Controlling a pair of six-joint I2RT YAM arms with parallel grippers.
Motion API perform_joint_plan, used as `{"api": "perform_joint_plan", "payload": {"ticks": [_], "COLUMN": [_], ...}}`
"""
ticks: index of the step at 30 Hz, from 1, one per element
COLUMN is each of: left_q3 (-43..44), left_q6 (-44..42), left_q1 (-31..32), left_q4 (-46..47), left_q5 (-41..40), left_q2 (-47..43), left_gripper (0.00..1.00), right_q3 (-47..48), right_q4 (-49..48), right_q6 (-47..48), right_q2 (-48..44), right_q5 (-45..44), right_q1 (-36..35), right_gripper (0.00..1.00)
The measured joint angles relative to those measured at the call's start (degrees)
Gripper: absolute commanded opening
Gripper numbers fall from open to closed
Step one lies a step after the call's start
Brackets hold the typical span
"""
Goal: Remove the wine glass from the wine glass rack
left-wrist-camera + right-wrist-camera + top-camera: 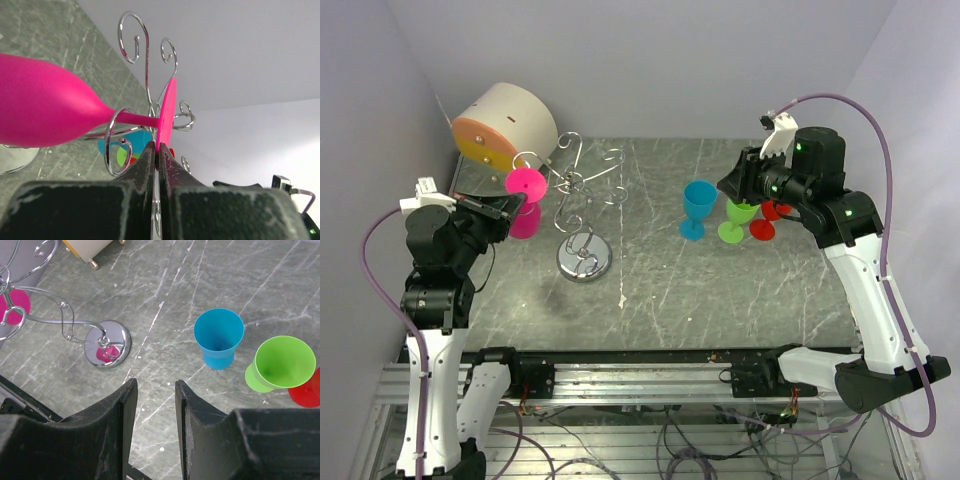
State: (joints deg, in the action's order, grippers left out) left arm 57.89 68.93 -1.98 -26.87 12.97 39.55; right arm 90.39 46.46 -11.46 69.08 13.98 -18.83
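Observation:
A pink wine glass [524, 190] hangs upside down on the silver wire wine glass rack [582, 205] at the table's left. In the left wrist view its stem sits in a curled hook [114, 145] and its bowl [40, 107] points left. My left gripper [157, 150] is shut on the edge of the glass's round foot [167, 112]. My right gripper [154, 386] is open and empty, held above the table to the right, near the other glasses.
A blue glass [699, 208], a green glass [738, 220] and a red glass [767, 222] stand at the right of the table. A beige cylinder with an orange face [502, 126] lies behind the rack. The rack's shiny round base [106, 344] shows in the right wrist view.

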Motion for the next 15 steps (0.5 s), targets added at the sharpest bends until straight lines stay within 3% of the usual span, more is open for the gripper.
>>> {"api": "perform_joint_plan", "payload": {"ticks": [9, 15], "left_q3": [0.0, 0.1], "left_q6": [2.2, 4.0], "left_q1": [0.0, 0.2], "left_q4": [0.6, -1.5], "left_q5": [8.3, 11.5], "left_q2": [0.4, -3.8], "left_gripper": [0.07, 0.07], "right_q3": [0.0, 0.1], "right_q4": [-0.3, -0.3], "right_q6": [0.0, -0.1], "right_q2": [0.0, 0.1], "right_q5": [0.2, 1.3], "right_q1": [0.0, 0.0], "right_gripper": [0.36, 0.36]}}
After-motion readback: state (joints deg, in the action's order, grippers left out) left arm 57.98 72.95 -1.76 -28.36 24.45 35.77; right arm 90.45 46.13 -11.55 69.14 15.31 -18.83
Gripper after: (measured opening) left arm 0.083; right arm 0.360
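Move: The pink wine glass is already pinched by its foot in the left hand, bowl down, its stem just beyond the rack's left hook. That hook lies about 2 cm ahead of the left hand, 2 cm left and 4 cm below. The rack's hub is some 5 cm ahead, 11 cm right and 3 cm lower; the cream box stands about 27 cm ahead, 6 cm left and 20 cm lower. From the right hand the hook is about 48 cm left, level fore and aft, 4 cm lower. The pink wine glass is carried around the rack's left hook: the left hand, keeping its pinch on the foot, first slides right, then swings increasingly back towards the base and rises slightly, about 5 cm in all. Meanwhile the wrist turns clockwise by some 10 degrees with a slight roll, right side up aside. ##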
